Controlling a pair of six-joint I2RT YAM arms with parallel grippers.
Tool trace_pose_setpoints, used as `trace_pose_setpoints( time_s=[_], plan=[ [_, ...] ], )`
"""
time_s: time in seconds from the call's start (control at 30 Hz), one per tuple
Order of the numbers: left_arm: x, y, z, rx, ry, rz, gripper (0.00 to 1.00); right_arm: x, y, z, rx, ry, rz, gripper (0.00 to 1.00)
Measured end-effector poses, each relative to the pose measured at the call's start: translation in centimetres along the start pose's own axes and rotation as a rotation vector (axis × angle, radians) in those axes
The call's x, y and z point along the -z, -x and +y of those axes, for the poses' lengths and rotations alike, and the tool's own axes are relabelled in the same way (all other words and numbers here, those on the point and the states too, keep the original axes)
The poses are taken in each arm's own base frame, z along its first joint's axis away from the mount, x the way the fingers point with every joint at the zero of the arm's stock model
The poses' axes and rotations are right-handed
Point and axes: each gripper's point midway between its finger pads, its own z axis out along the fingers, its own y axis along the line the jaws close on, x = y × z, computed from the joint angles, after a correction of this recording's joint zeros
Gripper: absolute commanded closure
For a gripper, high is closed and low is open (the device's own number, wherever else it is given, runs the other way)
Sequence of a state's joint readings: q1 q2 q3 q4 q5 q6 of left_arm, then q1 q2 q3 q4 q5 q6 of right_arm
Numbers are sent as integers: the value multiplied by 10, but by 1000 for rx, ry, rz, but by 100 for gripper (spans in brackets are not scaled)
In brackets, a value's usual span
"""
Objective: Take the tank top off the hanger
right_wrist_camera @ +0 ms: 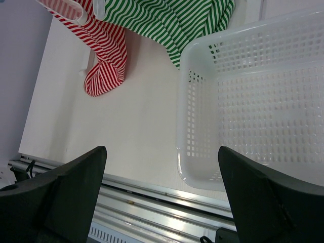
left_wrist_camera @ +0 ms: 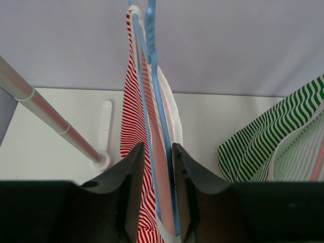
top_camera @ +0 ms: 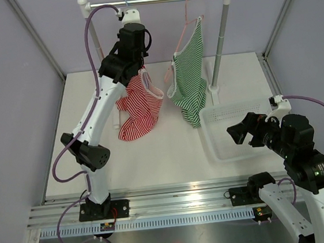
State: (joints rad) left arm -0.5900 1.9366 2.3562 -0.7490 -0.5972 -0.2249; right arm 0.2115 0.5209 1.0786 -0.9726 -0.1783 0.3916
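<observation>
A red-and-white striped tank top (top_camera: pixel 140 109) hangs on a blue hanger (left_wrist_camera: pixel 152 76) at the left of the rail (top_camera: pixel 155 0). My left gripper (top_camera: pixel 139 71) is up at its shoulder. In the left wrist view the left gripper (left_wrist_camera: pixel 158 147) has both fingers closing in on the hanger's blue bars, with the red striped cloth (left_wrist_camera: pixel 132 131) still loose between them. A green-and-white striped tank top (top_camera: pixel 189 78) hangs to the right on a pink hanger (top_camera: pixel 184 26). My right gripper (top_camera: pixel 235 131) hovers high over the basket's near corner, wide open and empty (right_wrist_camera: pixel 162 152).
A white perforated basket (top_camera: pixel 223 150) sits at the right of the table, below the green top's hem. The rack's upright poles (top_camera: pixel 218 40) stand at the back. An aluminium rail (top_camera: pixel 176 201) runs along the near edge. Lavender-grey walls close in both sides.
</observation>
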Motion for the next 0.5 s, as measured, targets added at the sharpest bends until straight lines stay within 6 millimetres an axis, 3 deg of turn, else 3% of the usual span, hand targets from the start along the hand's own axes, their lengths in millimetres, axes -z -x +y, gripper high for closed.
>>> trace_pose_setpoints(
  time_s=[0.17, 0.5],
  plan=[
    [0, 2, 7, -19, 35, -9, 100, -1, -2, 0, 0, 5, 5, 0],
    [10, 9, 19, -50, 66, -19, 100, -2, -5, 2, -2, 19, 19, 1]
  ],
)
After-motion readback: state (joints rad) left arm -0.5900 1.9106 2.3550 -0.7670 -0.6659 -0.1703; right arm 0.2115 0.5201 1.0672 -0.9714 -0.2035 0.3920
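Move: The blue hanger's near arm already stands between the left hand's half-closed fingers, about 1 cm right of their middle. The red-striped tank top hangs from it, its middle some 4 cm ahead, 2 cm left and 18 cm below; the green-striped one is about 5 cm ahead, 19 cm right and as low. The rack's left post stands roughly 8 cm ahead, 16 cm left. From the right hand, that hanger arm lies about 31 cm ahead, 32 cm left and 10 cm higher. The left fingers close, pinching the blue hanger, while the hand shifts about 2 cm left, then rises slightly. ##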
